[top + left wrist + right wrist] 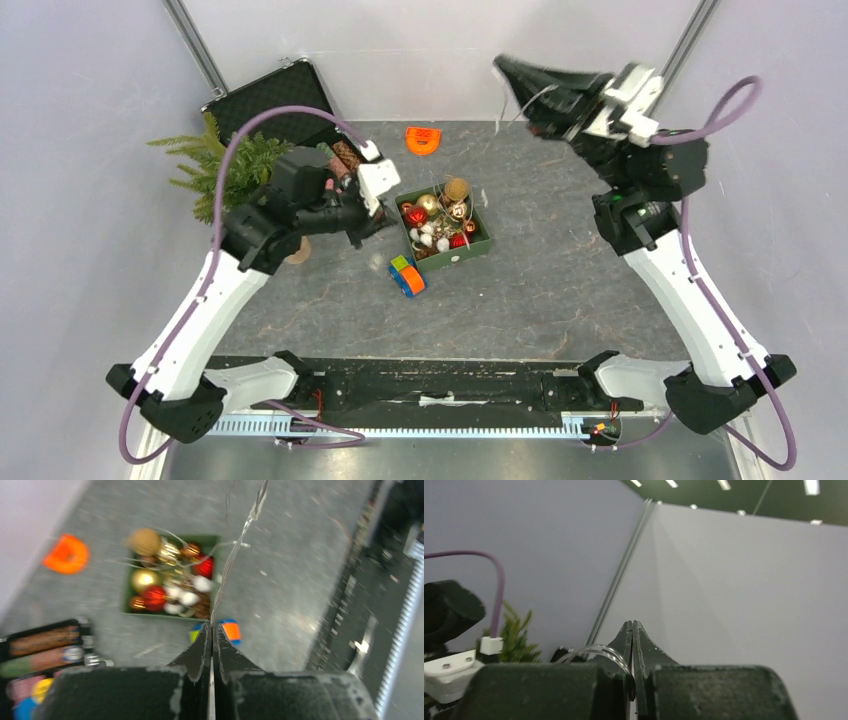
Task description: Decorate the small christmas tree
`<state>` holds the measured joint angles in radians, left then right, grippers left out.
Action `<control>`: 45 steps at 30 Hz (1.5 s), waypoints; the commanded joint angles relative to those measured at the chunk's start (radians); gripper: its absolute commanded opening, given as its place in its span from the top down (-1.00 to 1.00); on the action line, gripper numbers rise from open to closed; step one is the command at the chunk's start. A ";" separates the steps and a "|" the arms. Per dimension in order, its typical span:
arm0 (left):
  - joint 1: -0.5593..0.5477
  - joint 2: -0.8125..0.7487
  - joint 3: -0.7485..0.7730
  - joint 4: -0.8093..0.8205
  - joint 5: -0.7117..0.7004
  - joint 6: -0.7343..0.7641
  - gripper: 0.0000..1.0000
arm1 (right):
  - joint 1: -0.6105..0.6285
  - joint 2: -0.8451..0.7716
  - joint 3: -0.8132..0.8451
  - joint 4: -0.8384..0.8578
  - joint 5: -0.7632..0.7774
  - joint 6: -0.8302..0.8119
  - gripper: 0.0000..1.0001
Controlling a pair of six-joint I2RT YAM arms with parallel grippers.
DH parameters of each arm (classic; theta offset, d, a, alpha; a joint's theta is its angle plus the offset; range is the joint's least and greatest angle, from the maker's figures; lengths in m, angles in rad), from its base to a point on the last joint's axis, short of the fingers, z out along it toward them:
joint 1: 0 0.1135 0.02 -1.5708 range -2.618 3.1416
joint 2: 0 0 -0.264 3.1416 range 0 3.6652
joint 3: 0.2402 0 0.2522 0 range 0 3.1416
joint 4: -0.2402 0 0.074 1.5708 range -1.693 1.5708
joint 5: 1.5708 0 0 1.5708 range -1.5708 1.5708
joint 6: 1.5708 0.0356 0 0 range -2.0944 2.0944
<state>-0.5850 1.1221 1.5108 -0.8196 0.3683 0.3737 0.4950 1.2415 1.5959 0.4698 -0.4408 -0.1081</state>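
The small christmas tree [222, 166] stands at the back left, beside my left arm; its green tips [515, 636] also show in the right wrist view. A thin clear wire [246, 524] rises from between my left gripper's [212, 626] closed jaws, with strands trailing into the green ornament box [127, 587]. In the top view the left gripper [362, 232] hovers just left of that box [483, 243]. My right gripper [503, 67] is raised high at the back, pointing left. The right gripper [632, 623] is shut on a loop of the same clear wire [600, 650].
A black briefcase [268, 98] lies open behind the tree, its tray of items [42, 650] at the left. An orange piece [423, 139] lies behind the box. A coloured cube [407, 276] sits in front of it. Grey walls enclose the table.
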 commanded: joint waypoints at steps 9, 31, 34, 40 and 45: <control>-0.056 0.019 -0.113 -0.120 0.527 0.122 0.06 | 0.011 -0.083 -0.324 -0.078 -0.252 -0.029 1.00; -0.064 0.213 -0.155 0.580 0.477 -0.474 -0.65 | 0.106 -0.141 -0.470 0.083 -0.317 0.107 1.00; -0.080 0.228 -0.177 0.644 0.482 -0.524 -0.65 | 0.115 -0.151 -0.500 0.110 -0.303 0.107 1.00; -0.086 0.267 -0.178 0.715 0.512 -0.600 -0.67 | 0.132 -0.135 -0.514 0.131 -0.303 0.138 1.00; -0.107 0.260 -0.213 0.727 0.519 -0.575 -0.60 | 0.135 -0.129 -0.521 0.158 -0.306 0.158 1.00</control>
<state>-0.6720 1.3849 1.3170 -0.1654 0.8490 -0.1463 0.6247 1.1118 1.0813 0.5636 -0.7578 0.0162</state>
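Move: The light string is pinched in both hands. Its stretch at the right fingertips, which the left hand goes for, lies about 17 cm to the left hand's right, 3 cm ahead and some 28 cm above it. The ornament box is about 10 cm ahead, 8 cm right and 33 cm below; the toy car is roughly 2 cm ahead, neither left nor right, and 34 cm below. From the right hand, that pinched stretch is right at its fingers. The left hand swings back about 9 cm and down 6, opening wide and letting go of its part of the light string, then returns forward and reaches right under the right fingertips, ending 13 cm right of its start with open fingers beside the hanging strands. The right hand keeps its closed grip on the string and brings it down about 18 cm, then left and back towards the left hand, turning counter-clockwise. ##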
